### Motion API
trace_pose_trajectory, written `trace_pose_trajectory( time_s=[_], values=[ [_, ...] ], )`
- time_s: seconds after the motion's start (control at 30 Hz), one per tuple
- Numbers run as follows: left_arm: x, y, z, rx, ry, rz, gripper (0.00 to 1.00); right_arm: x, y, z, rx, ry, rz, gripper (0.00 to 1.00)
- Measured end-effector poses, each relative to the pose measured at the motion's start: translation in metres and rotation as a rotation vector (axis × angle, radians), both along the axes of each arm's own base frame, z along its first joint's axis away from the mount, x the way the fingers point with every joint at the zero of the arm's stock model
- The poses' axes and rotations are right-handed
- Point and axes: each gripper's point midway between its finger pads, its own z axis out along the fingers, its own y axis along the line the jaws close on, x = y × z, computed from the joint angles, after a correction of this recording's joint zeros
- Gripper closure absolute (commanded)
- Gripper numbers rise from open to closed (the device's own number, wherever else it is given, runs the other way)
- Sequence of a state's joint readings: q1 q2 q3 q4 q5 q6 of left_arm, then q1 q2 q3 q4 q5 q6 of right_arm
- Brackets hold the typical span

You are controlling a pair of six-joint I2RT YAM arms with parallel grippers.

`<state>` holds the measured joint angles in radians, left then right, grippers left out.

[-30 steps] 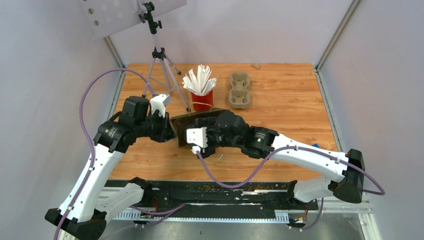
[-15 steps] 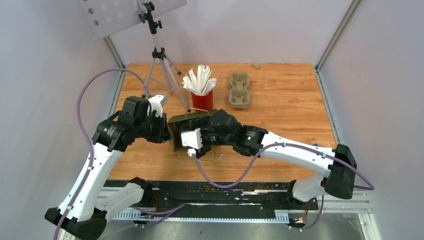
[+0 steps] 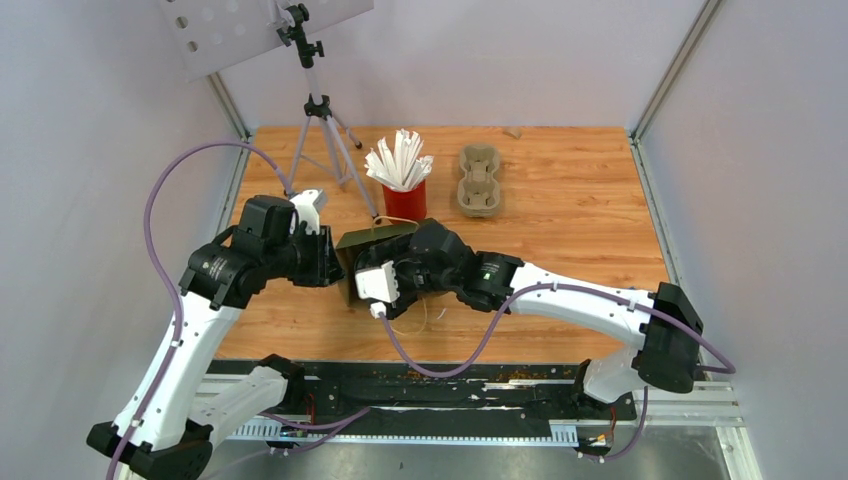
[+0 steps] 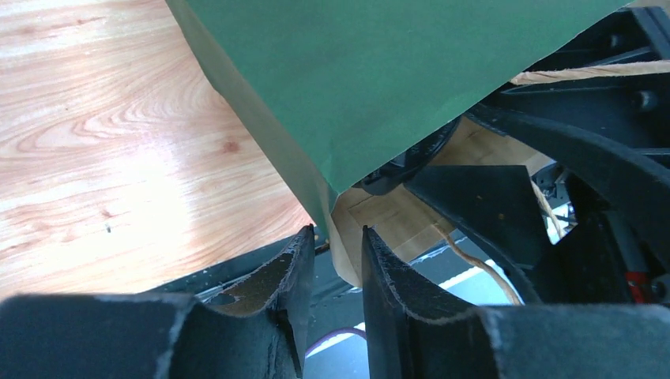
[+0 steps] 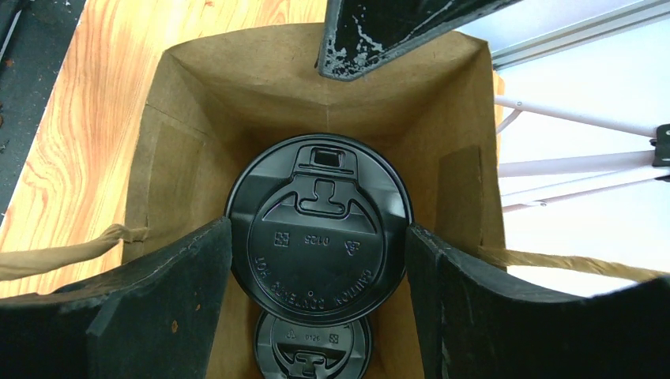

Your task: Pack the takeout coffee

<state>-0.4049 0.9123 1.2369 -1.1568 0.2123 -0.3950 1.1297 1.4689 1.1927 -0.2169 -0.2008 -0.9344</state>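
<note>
A paper bag (image 3: 372, 240), green outside and brown inside (image 5: 182, 150), stands open at mid-table. My right gripper (image 5: 318, 227) reaches down into it, shut on the black lid of one takeout coffee cup (image 5: 318, 205), a finger pressing each side. The second takeout coffee cup (image 5: 312, 343) stands lower in the bag, partly under the first. My left gripper (image 4: 337, 230) is at the bag's left rim (image 4: 348, 253). Its jaws are open a little, with the paper edge in the gap between them. Both cups' white sides are hidden.
A red cup of white straws (image 3: 404, 190) stands just behind the bag, and a beige pulp cup tray (image 3: 479, 182) lies to its right. A camera tripod (image 3: 322, 130) stands at the back left. The bag's twine handles (image 5: 63, 253) hang outward.
My left jaws have parted from shut on the bag's rim. The right arm has pushed left and down, carrying the cup deeper into the bag.
</note>
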Motion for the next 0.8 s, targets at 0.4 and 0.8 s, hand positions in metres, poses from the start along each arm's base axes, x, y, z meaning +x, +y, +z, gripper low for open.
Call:
trace_pose_trajectory(
  time_s=[0.4,0.8],
  values=[
    [-0.003,0.0,-0.007,0.003,0.046,0.02,0.77,0.005,0.009,-0.007,0.001,-0.017,0.013,0.3],
    [0.0,0.007,-0.014,0.062,0.043,0.001,1.0,0.01,0.016,-0.019,-0.008,-0.009,0.03,0.3]
  ],
)
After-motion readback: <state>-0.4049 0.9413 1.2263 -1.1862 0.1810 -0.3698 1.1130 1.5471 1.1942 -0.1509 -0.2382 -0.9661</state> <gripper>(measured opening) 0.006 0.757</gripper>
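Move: My right hand already grips the lidded coffee cup inside the mouth of the paper bag. The free left part of the bag's bottom lies about 15 cm below that hand and 3 cm left; the other lidded cup stands about 9 cm right and 9 cm lower, the red straw cup some 13 cm ahead and 5 cm right. From my left hand, the bag's left rim is between the open fingertips, 1 cm down; the held cup is about 7 cm right, 2 cm ahead and 3 cm lower. My left hand dips about 1.5 cm at the bag's left rim and shuts its fingers fully, one inside and one outside the bag, pinching the paper edge between the tips. Meanwhile my right hand keeps its hold on the cup and eases it about 2 cm down and nearly as far left, slightly forward too, deeper into the free side of the bag. ##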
